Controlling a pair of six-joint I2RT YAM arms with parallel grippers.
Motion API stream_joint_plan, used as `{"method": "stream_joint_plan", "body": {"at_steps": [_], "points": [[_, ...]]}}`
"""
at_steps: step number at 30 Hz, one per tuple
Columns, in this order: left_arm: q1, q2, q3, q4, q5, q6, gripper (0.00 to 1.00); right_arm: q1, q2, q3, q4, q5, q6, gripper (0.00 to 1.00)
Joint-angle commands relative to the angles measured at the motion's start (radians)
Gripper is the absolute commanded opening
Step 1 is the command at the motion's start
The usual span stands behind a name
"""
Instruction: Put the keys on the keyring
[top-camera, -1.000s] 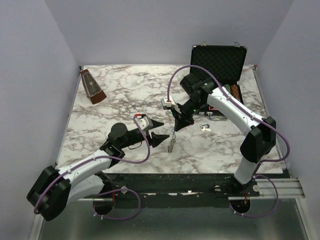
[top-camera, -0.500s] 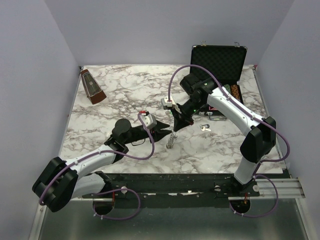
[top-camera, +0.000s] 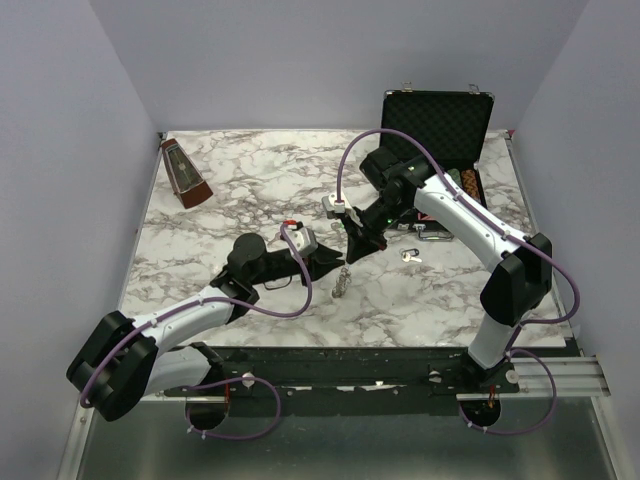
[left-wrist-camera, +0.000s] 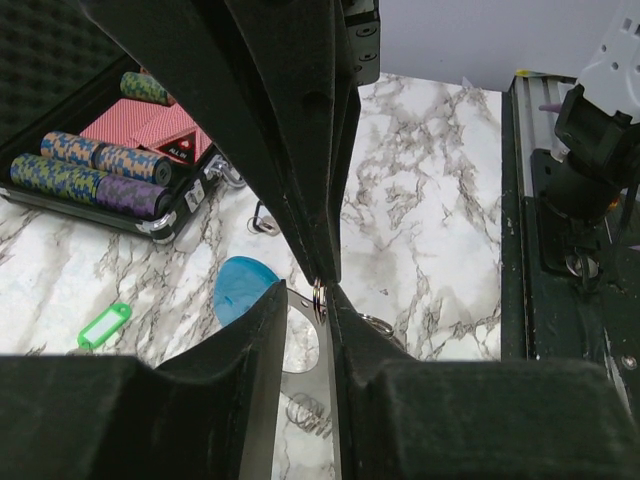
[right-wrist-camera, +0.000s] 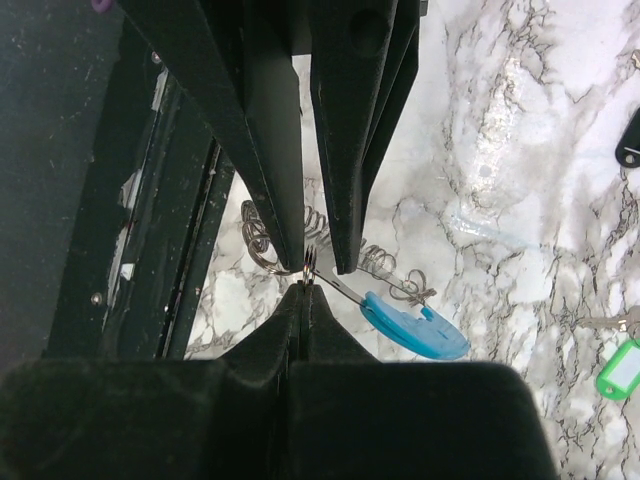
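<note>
The keyring is a loop of silvery coiled links (top-camera: 343, 283) with a light blue curved piece (right-wrist-camera: 415, 325) and a flat metal plate (left-wrist-camera: 300, 340). My right gripper (right-wrist-camera: 303, 290) is shut on the small split ring (right-wrist-camera: 309, 262) at the plate's end and holds it above the table. My left gripper (left-wrist-camera: 305, 295) meets it tip to tip, and the ring sits at the narrow gap between its fingers. A green-tagged key (left-wrist-camera: 105, 327) lies on the marble behind both grippers (top-camera: 409, 256). A black key head (right-wrist-camera: 630, 150) shows at the right wrist view's edge.
An open black case (top-camera: 437, 125) stands at the back right, with striped poker chips (left-wrist-camera: 80, 170) and red cards inside. A brown pyramid-shaped metronome (top-camera: 185, 175) stands at the back left. The right arm's base and the table's black front rail (left-wrist-camera: 570, 230) are close by.
My left arm has swung right to the hanging keyring and its jaws have narrowed at the small ring. The right gripper has kept still, shut on the ring.
</note>
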Motion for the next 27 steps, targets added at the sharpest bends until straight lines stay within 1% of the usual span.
{"method": "stream_joint_plan", "body": {"at_steps": [1, 5, 7, 11, 12, 13, 15, 17, 19, 21, 22, 24, 27], "points": [[0.002, 0.012, 0.036, -0.039, 0.033, 0.030, 0.29, 0.007, 0.005, -0.006, -0.024, -0.044, -0.018, 0.01], [0.002, 0.009, 0.042, -0.067, 0.030, 0.045, 0.28, 0.007, 0.003, -0.005, -0.023, -0.042, -0.018, 0.01], [0.002, 0.009, 0.047, -0.079, 0.032, 0.050, 0.24, 0.005, 0.003, -0.005, -0.023, -0.041, -0.018, 0.01], [0.002, 0.017, 0.059, -0.105, 0.042, 0.058, 0.12, 0.007, 0.003, -0.008, -0.024, -0.041, -0.018, 0.01], [0.002, 0.019, 0.061, -0.107, 0.047, 0.058, 0.05, 0.007, 0.005, -0.008, -0.023, -0.044, -0.018, 0.01], [0.002, 0.019, 0.062, -0.107, 0.053, 0.055, 0.00, 0.007, 0.005, -0.008, -0.023, -0.044, -0.018, 0.01], [0.002, 0.019, 0.062, -0.102, 0.056, 0.038, 0.00, 0.007, 0.006, -0.011, -0.023, -0.049, -0.018, 0.01], [0.004, 0.016, 0.062, -0.102, 0.049, 0.018, 0.00, 0.007, 0.006, -0.009, -0.020, -0.056, -0.012, 0.03], [0.010, 0.002, 0.047, -0.078, 0.033, -0.014, 0.00, 0.007, 0.007, -0.009, 0.005, -0.056, 0.029, 0.11], [0.025, -0.024, 0.000, 0.003, 0.015, -0.071, 0.00, 0.005, 0.005, -0.009, 0.019, -0.056, 0.054, 0.27], [0.030, -0.041, -0.037, 0.064, 0.003, -0.108, 0.00, 0.004, -0.001, -0.011, 0.020, -0.062, 0.062, 0.32], [0.042, -0.082, -0.110, 0.169, -0.024, -0.149, 0.00, -0.008, -0.012, -0.012, 0.022, -0.096, 0.063, 0.38], [0.054, -0.126, -0.195, 0.316, -0.037, -0.195, 0.00, -0.024, -0.024, -0.023, 0.019, -0.151, 0.045, 0.41]]}}
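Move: The keyring is pinched in my right fingertips, its held ring about 1 cm left of and 1 cm below that hand point. My open left fingers already straddle that ring, about 1 cm to the right of my left hand point. On the table some 17 cm below lie the green-tagged key, about 18 cm straight ahead of my left hand; one black-tagged key about 11 cm ahead and 15 cm right; another about 16 cm ahead and 13 cm left. I ease my left hand down a bit under 1 cm and shut its fingers on the small metal ring that my right hand is still holding steady. Once I have it pinched, I open the right fingers partway to let go, then draw the left hand about 2 cm to my left, slightly back and down, carrying the keyring away from the right fingertips. ##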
